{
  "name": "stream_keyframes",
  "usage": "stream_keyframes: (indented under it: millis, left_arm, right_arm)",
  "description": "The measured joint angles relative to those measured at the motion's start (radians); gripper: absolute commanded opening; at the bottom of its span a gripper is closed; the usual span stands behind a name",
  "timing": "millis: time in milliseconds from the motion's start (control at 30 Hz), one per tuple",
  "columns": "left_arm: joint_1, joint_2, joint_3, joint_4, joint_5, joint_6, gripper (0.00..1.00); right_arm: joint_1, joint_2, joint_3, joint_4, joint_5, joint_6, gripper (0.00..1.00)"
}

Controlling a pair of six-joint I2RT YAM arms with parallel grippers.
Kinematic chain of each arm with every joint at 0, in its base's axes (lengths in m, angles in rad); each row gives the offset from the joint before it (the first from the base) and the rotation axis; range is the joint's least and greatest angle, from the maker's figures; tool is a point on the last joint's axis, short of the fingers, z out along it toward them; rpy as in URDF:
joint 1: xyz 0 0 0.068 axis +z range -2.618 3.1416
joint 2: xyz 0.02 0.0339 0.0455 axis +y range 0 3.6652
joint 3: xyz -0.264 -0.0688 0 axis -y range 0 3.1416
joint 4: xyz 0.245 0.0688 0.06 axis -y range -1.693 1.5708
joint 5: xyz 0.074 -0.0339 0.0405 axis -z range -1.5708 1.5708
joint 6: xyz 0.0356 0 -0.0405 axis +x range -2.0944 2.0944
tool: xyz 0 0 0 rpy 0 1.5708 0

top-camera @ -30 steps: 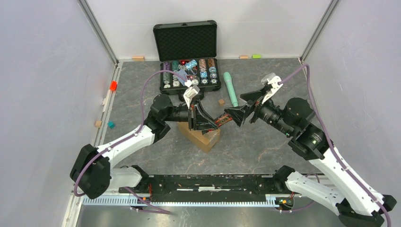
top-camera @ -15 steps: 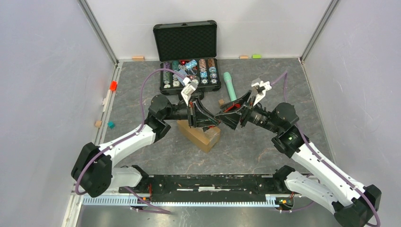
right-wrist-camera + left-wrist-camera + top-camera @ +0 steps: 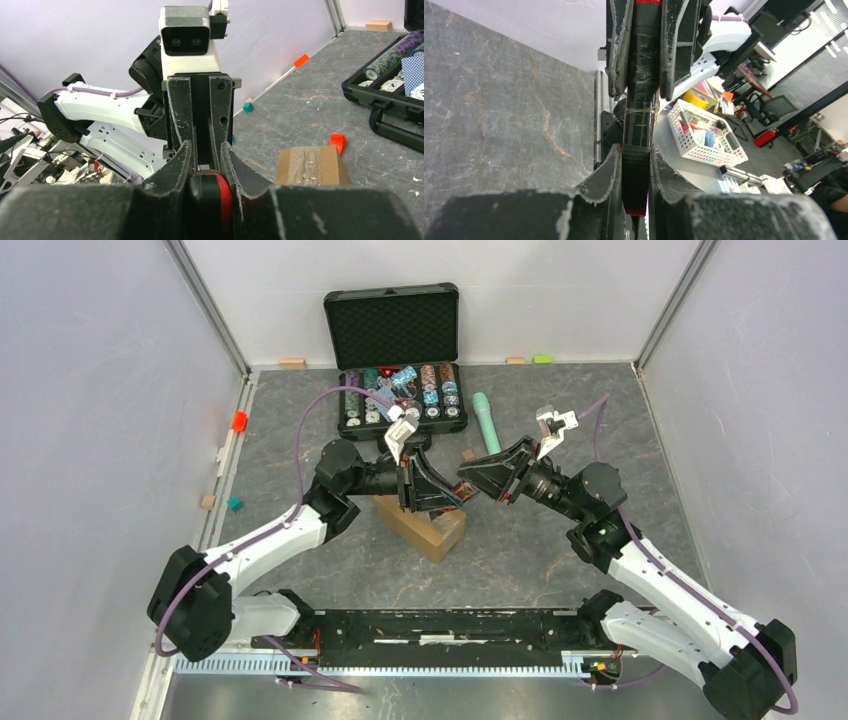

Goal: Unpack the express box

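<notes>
The express box (image 3: 430, 530), brown cardboard with clear tape along its top seam, lies on the grey table below the two grippers; in the right wrist view the express box (image 3: 312, 165) sits low right, closed. Above it a slim black-and-red tool (image 3: 641, 100) spans both grippers. My left gripper (image 3: 452, 497) is shut on one end, its pads pressed to the tool's flat sides (image 3: 635, 150). My right gripper (image 3: 472, 483) faces it and is shut on the rounded black-and-red end (image 3: 212, 192). The tool's middle shows between the grippers.
An open black case of poker chips (image 3: 400, 410) stands behind the arms. A teal cylinder (image 3: 487, 428) lies to its right, with a small wooden cube (image 3: 467, 454) nearby. An orange block (image 3: 239, 421) and a teal block (image 3: 234, 504) sit by the left wall.
My right arm swung in leftward toward the left gripper and its jaws went from wide open to shut on the tool's free end. The left arm and box stayed put.
</notes>
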Motion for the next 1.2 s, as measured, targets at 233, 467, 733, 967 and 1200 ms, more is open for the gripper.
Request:
stream_keyframes:
  millis: [233, 467, 733, 967, 1200]
  left_arm:
    - [-0.003, -0.119, 0.008, -0.425, -0.321, 0.085, 0.73]
    - [-0.005, -0.277, 0.027, -0.896, -0.825, 0.098, 0.74]
    - [-0.119, -0.272, 0.025, -1.168, -1.088, 0.085, 0.81]
    - [-0.249, -0.244, -0.029, -1.159, -1.178, -0.047, 0.84]
    - [-0.281, -0.243, -0.123, -1.056, -1.228, -0.215, 0.81]
  right_arm:
    - [0.015, -0.045, -0.002, -0.143, 0.121, -0.17, 0.0]
    - [0.129, -0.08, -0.051, -0.189, 0.29, -0.369, 0.0]
    - [0.281, -0.026, -0.069, -0.182, 0.412, -0.551, 0.0]
    - [0.297, -0.02, -0.082, -0.167, 0.453, -0.64, 0.0]
    - [0.297, -0.019, -0.097, -0.154, 0.449, -0.678, 0.0]
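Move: The box lies about 5 cm to the left of my left hand, 6 cm ahead and some 25 cm below; both hands still grip the knife above it. A wooden cube sits some 14 cm farther out than the box and 9 cm to its right, the green flashlight about 20 cm beyond the box and 14 cm to its right. From my right hand, the box is about 12 cm left, 3 cm ahead and 30 cm down. I open my left hand and let go of the knife, swing forward and left clear of it, then sink about 18 cm in all, drawing back a little, to the box's near left side; the wrist turns counter-clockwise and tips until the fingers slant forward, right and down. My right hand keeps the knife and lowers it about 8 cm towards the box's right end, tipping down. ##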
